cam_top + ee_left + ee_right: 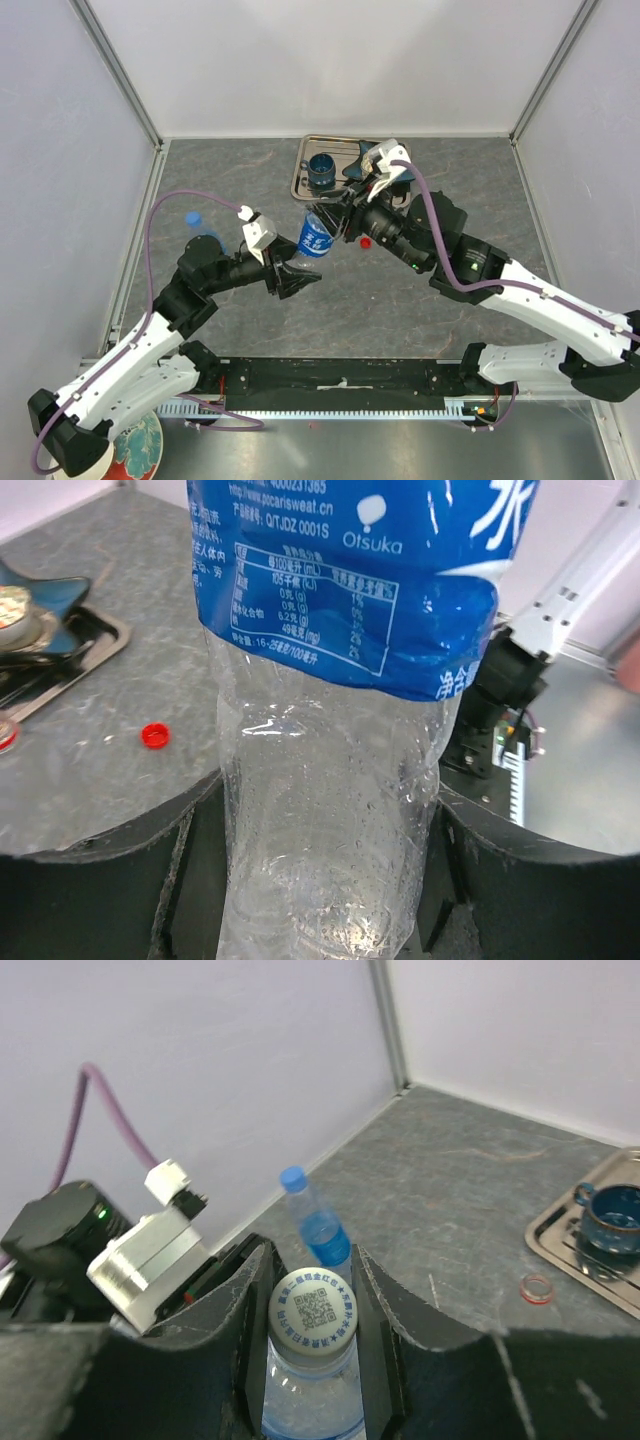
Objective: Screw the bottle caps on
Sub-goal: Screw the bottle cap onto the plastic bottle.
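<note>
A clear bottle (315,238) with a blue label (360,570) is held up over the table, tilted. My left gripper (298,282) is shut round its lower body (330,810). A white cap (312,1308) with a printed code sits on its neck. My right gripper (312,1312) is shut on that cap from both sides, and shows in the top view (340,215) at the bottle's upper end. A red cap (366,241) lies loose on the table (153,735). A second small bottle (322,1230) stands at the left with a blue cap (193,217) on it.
A metal tray (300,178) at the back centre carries a dark blue cup (322,170) and some other items. The cup (610,1218) also shows at the right of the right wrist view. White walls enclose the table on three sides.
</note>
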Robot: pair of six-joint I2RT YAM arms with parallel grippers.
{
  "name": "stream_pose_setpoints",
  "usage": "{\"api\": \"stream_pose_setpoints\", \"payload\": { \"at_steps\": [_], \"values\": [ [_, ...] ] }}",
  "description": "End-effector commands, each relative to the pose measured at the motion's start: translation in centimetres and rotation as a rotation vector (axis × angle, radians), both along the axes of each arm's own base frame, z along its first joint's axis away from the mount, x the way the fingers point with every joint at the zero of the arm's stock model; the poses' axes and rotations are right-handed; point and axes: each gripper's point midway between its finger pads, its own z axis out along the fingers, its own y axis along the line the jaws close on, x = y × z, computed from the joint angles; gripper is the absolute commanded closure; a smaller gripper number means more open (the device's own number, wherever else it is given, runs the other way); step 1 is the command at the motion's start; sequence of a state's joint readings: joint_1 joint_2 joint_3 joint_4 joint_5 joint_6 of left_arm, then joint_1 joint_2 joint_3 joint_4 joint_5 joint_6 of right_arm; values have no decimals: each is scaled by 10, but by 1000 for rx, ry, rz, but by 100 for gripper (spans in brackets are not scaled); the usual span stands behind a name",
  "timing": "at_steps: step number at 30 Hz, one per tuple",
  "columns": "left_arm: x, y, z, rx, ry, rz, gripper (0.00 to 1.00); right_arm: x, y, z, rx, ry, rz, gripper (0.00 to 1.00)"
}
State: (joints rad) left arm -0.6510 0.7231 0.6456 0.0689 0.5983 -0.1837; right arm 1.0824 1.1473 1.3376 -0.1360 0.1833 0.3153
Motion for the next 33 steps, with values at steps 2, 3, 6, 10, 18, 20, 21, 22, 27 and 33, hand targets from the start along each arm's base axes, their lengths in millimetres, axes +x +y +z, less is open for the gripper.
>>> {"api": "stream_pose_setpoints", "payload": {
  "at_steps": [2, 3, 6, 10, 18, 20, 21, 22, 27, 33],
  "values": [
    [63, 29, 83, -157, -162, 365, 98, -21, 28, -82, -227, 163, -22, 100],
    [66, 31, 83, -154, -162, 381, 98, -21, 29, -84, -240, 159, -41, 100],
    [76, 39, 85, -155, -163, 452, 98, -22, 32, -90, -302, 134, -92, 100],
    [86, 48, 88, -161, -159, 520, 98, -23, 30, -96, -401, 83, -169, 100],
    [88, 51, 92, -176, -147, 542, 98, -33, 30, -104, -491, 21, -250, 100],
    [84, 47, 89, -169, -140, 511, 98, -33, 28, -101, -481, 21, -257, 100],
    [79, 43, 88, -166, -143, 473, 98, -33, 24, -96, -463, 20, -260, 100],
    [76, 41, 85, -162, -137, 456, 98, -34, 24, -91, -444, 20, -257, 100],
    [65, 34, 63, -117, -126, 383, 98, -39, 0, -41, -309, 14, -229, 100],
    [21, 12, 15, 6, -160, 88, 98, -39, -47, 37, -27, 64, -177, 100]
  ]
}}
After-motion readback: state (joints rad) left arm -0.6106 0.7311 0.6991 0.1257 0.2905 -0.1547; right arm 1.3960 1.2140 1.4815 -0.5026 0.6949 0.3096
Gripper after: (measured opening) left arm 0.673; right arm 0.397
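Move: Between the left fingers is the bottle, leaning so its mouth lies about 12 cm above the left hand, 6 ahead and 5 to the right. The right fingers hold the cap at that mouth, which sits roughly 1 cm left of and 1 below the right hand point. On the table, the red cap is about 8 cm ahead and 10 right of the right hand, some 35 below; the blue mug is about 26 ahead, 1 left and 33 down. Going forward together at first, the hands then part: the left, still gripping the bottle, reaches about 8 cm forward and 4 left, rises 6 and turns counter-clockwise nearly 30 degrees, then eases back and down slightly. The right, keeping the cap pinched, turns clockwise, then draws back and dives about 12 cm, its left side tipping down, before climbing 8 and swinging right, away from the bottle. ##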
